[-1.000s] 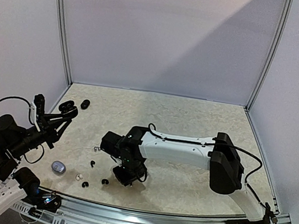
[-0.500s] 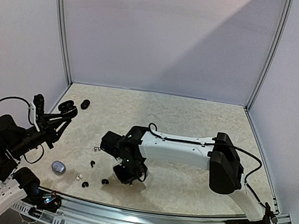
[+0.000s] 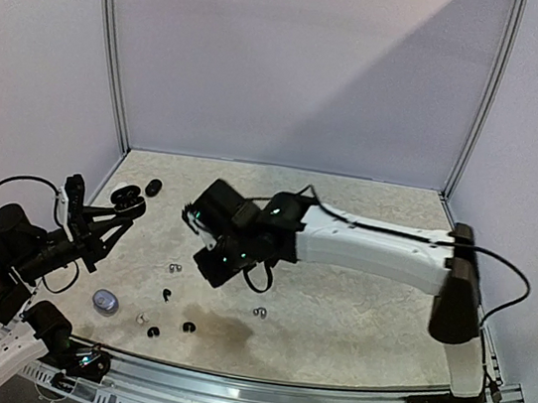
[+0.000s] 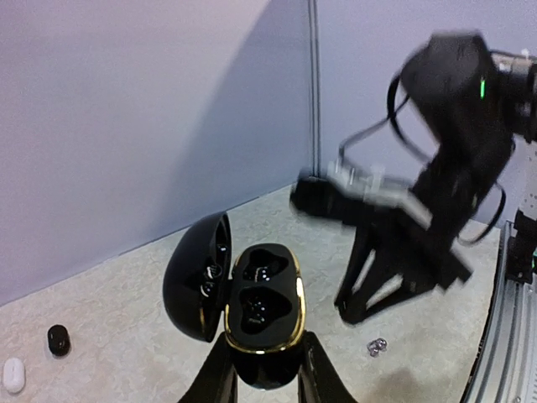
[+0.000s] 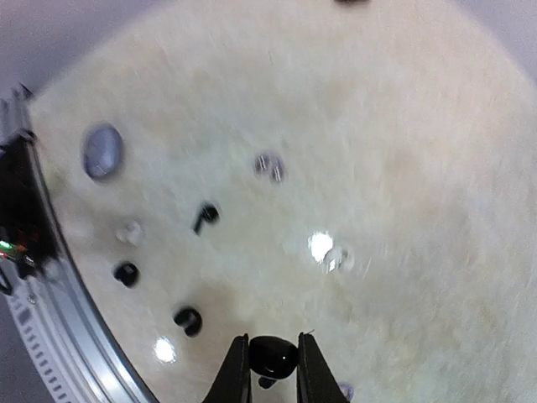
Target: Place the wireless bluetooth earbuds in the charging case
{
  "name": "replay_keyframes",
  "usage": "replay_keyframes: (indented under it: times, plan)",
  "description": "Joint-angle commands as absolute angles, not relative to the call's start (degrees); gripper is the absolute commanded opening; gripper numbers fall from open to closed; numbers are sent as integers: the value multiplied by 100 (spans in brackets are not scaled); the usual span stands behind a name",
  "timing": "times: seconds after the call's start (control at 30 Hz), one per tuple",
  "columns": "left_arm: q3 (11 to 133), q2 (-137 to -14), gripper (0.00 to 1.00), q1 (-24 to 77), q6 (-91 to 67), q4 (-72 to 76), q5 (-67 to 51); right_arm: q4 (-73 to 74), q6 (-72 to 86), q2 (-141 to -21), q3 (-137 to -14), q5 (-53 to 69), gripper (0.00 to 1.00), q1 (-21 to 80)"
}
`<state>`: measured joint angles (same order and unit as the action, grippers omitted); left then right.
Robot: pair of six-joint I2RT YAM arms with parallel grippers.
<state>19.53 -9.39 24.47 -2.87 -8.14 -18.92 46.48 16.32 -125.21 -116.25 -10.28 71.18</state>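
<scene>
My left gripper (image 4: 267, 379) is shut on the base of a black charging case (image 4: 264, 302) with a gold rim. Its lid (image 4: 197, 277) hangs open to the left and both wells look empty. From above, the case (image 3: 126, 198) sits raised at the table's left edge in that gripper (image 3: 117, 210). My right gripper (image 5: 273, 363) is shut on a black earbud (image 5: 275, 354), lifted above the table. The right gripper (image 3: 209, 269) hangs over the left-centre, right of the case. Loose earbuds lie below: silvery ones (image 5: 268, 164) (image 5: 336, 256) and black ones (image 5: 205, 216) (image 5: 188, 320).
A grey pebble case (image 3: 106, 301) lies near the front left, with a white bud (image 3: 141, 319) and black buds (image 3: 152, 329) (image 3: 188, 327) beside it. A small black case (image 3: 154, 186) sits at the back left. The metal rail (image 3: 253, 390) borders the near edge.
The right arm has risen from the table near the front and swung back-left, carrying a black earbud between its fingers. A silvery bud now shows where the gripper was. The left arm barely moved.
</scene>
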Motion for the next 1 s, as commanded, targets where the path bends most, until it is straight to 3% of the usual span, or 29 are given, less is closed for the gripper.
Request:
replay_keyframes:
  times: [0.0,0.2,0.57,0.97]
  plan:
    - [2112,-994,0,2392,419,-571,-2533,2108,366,-11115,-10732,-1122,0,7112]
    - [2419,-1473,0,2464,912,-341,-2941,324,-750,-10569,-10334,-348,0,7213]
    - [2585,-2046,0,2765,1129,323,-3343,-737,-1866,-10720,-10151,1535,0,7256]
    - [2626,-2138,0,2850,1022,272,-3372,-1146,-2189,-10829,-9824,1345,0,7247]
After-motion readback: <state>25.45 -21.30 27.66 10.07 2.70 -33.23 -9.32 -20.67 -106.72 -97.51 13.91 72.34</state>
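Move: The case, open in the left gripper, is some 10 cm to the right gripper's left, 3 cm back and about 12 cm above it. The silver earbuds are on the table some 14 cm below the right gripper, 3 cm ahead and 2 cm left; the white earbuds lie level with those, 8 cm to its right and 2 cm ahead. From the left gripper, the held black earbud is about 12 cm right, 5 cm ahead and 11 cm below. Lift the right gripper steeply about 25 cm with the black earbud still pinched, swinging the fingers up from steeply down to level and leftward; near the top, carry it back and left some 5–7 cm, easing down slightly to above the open case. Meanwhile bring the left gripper about 5 cm right and up, drifting back, keeping hold of the case while turning it some 15 degrees clockwise and tipping the fingers up. ##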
